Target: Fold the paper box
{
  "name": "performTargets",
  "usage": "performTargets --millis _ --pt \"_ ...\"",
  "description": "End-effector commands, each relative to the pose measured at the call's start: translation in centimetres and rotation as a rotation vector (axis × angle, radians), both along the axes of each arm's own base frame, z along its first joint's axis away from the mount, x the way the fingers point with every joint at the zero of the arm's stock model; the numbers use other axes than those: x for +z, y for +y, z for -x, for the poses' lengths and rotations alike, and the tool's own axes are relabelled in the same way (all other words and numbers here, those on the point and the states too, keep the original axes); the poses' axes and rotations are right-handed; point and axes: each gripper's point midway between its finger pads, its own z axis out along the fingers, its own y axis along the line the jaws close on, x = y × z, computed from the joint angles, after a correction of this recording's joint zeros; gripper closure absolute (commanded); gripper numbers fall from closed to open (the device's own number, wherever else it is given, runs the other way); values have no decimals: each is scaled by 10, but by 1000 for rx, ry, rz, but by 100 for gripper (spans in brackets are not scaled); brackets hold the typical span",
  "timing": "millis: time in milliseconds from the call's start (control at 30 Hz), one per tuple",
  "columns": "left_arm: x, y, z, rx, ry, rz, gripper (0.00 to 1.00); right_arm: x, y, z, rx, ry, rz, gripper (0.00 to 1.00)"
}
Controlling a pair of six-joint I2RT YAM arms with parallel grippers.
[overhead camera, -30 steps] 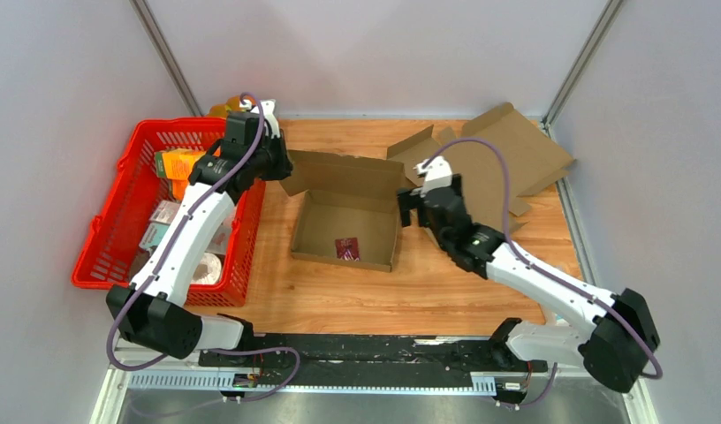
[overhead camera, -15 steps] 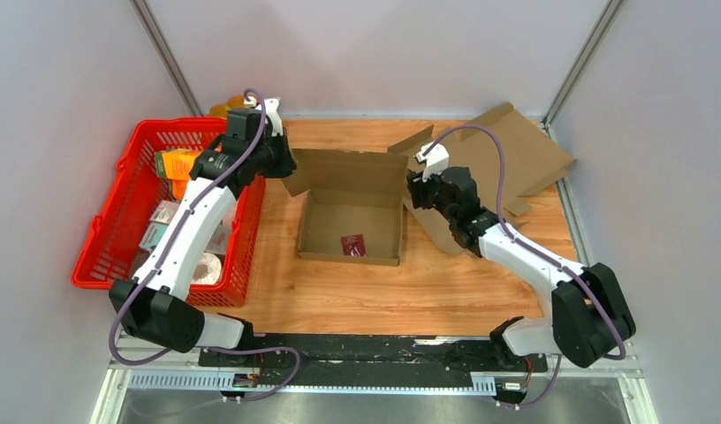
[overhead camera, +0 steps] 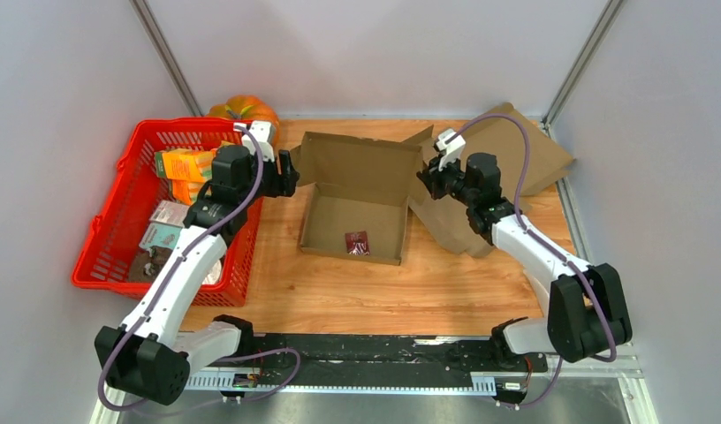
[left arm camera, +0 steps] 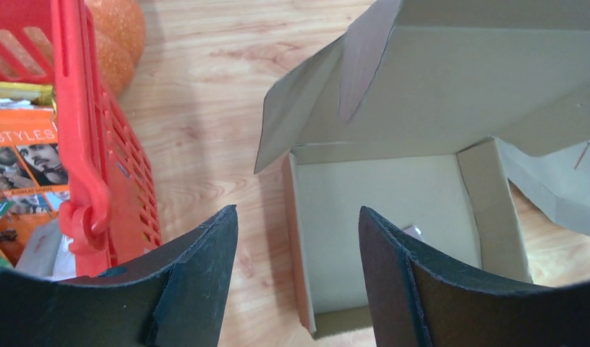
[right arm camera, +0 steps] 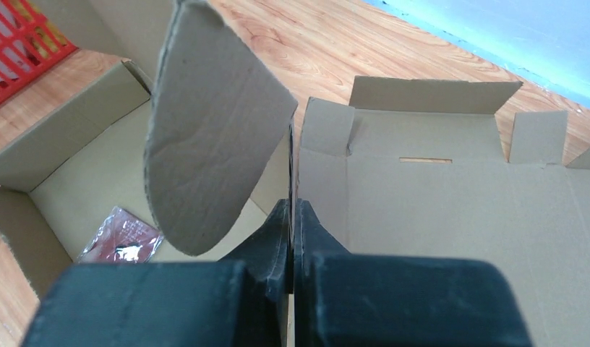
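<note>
The brown paper box (overhead camera: 352, 212) lies open in the middle of the table, its lid (overhead camera: 357, 161) standing up at the back. A red packet (overhead camera: 356, 242) lies inside the box. My left gripper (overhead camera: 289, 173) is open beside the lid's left end, touching nothing. In the left wrist view its fingers (left arm camera: 205, 253) spread over the box's left wall (left arm camera: 296, 238). My right gripper (overhead camera: 425, 179) is shut on the thin edge of the box's right side flap (right arm camera: 292, 155). The flap's rounded tab (right arm camera: 212, 130) stands just left of that grip.
A red basket (overhead camera: 127, 212) with packets stands at the left, close to my left arm. An orange pumpkin (overhead camera: 242, 111) sits behind it. A flat unfolded cardboard sheet (overhead camera: 520, 150) lies at the back right, partly under my right arm.
My left gripper opened, let go of the lid's left end and drew back. My right gripper moved towards the back and closed on the right flap. The lid stands more upright.
</note>
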Motion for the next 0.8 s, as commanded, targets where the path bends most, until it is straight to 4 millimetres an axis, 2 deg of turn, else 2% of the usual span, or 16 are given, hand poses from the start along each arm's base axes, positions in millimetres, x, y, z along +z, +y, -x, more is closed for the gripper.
performTargets --millis 0,167,267,300,400,433,500,633,767 --pt "18 -7 -24 -33 -174 15 32 28 -6 -11 94 -43 -31 100" --pt "-5 3 -57 41 -160 -58 31 22 -14 -19 155 11 -53 100" --pt "-2 -3 -68 5 -189 -84 28 19 -13 -23 181 39 -48 100" --pt "5 -2 -74 6 -221 -88 28 17 -13 -23 185 53 -45 100" --pt "6 4 -92 16 -243 -117 28 18 -13 -24 192 57 -52 100" --pt "6 -1 -99 -17 -241 -107 28 17 -14 -24 194 61 -51 100" --pt "7 3 -110 -7 -233 -89 27 15 -13 -25 198 68 -48 100" --pt "1 -7 -135 -83 -216 -49 27 14 -11 -28 207 78 -47 100" --pt "1 -32 -147 -224 -243 -15 26 15 -10 -30 216 80 -45 100"
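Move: The lid's left side flap, standing up over the open tray, is about 10 cm ahead of the empty left hand, 4 cm to its right and 8 cm below. From the left hand, the tray's middle is roughly 12 cm right, 2 cm back and 24 cm below; the pumpkin is some 20 cm ahead and 14 cm left. For the right hand, already pinching the lid's right edge, that flap lies about 25 cm left and 6 cm ahead. The lid's left flap is approached by the open left hand, which travels some 13 cm forward in all, first sinking about 5 cm, then climbing back half of that as it runs on between pumpkin and lid. The lid's right edge stays pinched in the shut right fingers while that hand eases about 2 cm forward and turns about 10 degrees counter-clockwise. ##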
